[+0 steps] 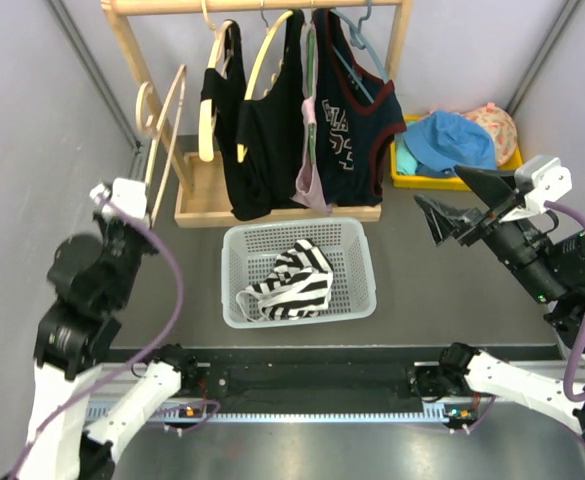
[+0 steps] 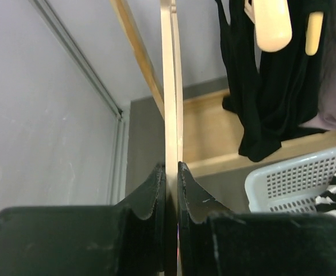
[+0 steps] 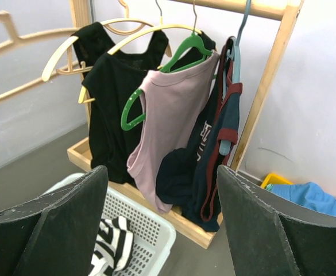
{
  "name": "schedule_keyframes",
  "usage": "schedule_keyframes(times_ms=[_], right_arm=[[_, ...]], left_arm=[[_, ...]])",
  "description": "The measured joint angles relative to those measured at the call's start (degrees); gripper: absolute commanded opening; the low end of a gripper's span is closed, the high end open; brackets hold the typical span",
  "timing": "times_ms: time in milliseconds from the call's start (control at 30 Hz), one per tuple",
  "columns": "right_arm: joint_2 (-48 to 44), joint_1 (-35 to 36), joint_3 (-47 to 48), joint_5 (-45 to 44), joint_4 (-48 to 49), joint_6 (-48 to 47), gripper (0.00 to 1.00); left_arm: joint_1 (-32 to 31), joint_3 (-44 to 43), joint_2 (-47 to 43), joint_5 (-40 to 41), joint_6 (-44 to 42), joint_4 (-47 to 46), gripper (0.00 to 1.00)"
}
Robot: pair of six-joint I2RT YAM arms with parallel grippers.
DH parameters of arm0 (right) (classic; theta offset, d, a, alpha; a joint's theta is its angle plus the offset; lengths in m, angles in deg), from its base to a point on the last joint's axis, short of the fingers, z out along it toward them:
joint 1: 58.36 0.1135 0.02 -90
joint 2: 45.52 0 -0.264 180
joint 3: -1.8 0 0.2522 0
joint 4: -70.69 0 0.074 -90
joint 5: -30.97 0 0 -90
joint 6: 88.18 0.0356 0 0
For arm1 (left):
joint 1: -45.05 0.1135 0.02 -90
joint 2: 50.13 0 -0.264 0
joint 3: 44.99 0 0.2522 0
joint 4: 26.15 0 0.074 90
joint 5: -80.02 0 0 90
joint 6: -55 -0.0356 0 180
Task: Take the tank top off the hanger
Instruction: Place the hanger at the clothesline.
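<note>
My left gripper is shut on a bare wooden hanger and holds it upright at the left of the rack; in the left wrist view the hanger runs up from between the closed jaws of the gripper. A black-and-white striped tank top lies crumpled in the white basket, also seen low in the right wrist view. My right gripper is open and empty, to the right of the rack, facing the hanging clothes.
A wooden rack holds black tops on wooden hangers, a pink top on a green hanger and a navy top on a blue hanger. A yellow bin with a blue cloth stands at back right.
</note>
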Motion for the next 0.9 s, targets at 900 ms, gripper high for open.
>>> schedule_keyframes(times_ms=[900], right_arm=[[-4.28, 0.00, -2.03, -0.02, -0.28, 1.18, 0.76]], left_arm=[[15.96, -37.31, 43.54, -11.47, 13.66, 10.23, 0.00]])
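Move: The left hand holds the emptied hanger by its near end, hook upward and ahead; the free spot at the left end of the clothesline lies about 35 cm ahead of this hand, straight in line and some 12 cm above. The pale hanger's near end is roughly 15 cm ahead, 10 cm right and 2 cm up; the black tank top's middle is about 32 cm ahead, 13 cm right and 8 cm below. From the right hand, that clothesline spot is about 35 cm ahead, 49 cm left and 5 cm up. Keeping its pinch on the near end of the bare hanger, the left hand reaches some 16 cm forward towards the left end of the clothesline, rising a little early on and bowing about 4 cm to the right before swinging back left onto its line. Meanwhile the wrist tips the fingers down by about 15 degrees and rolls its left side down some 10, bringing the hanger in between the rack's left post and the pale hanger next to it, and the reach eases off at the end. ##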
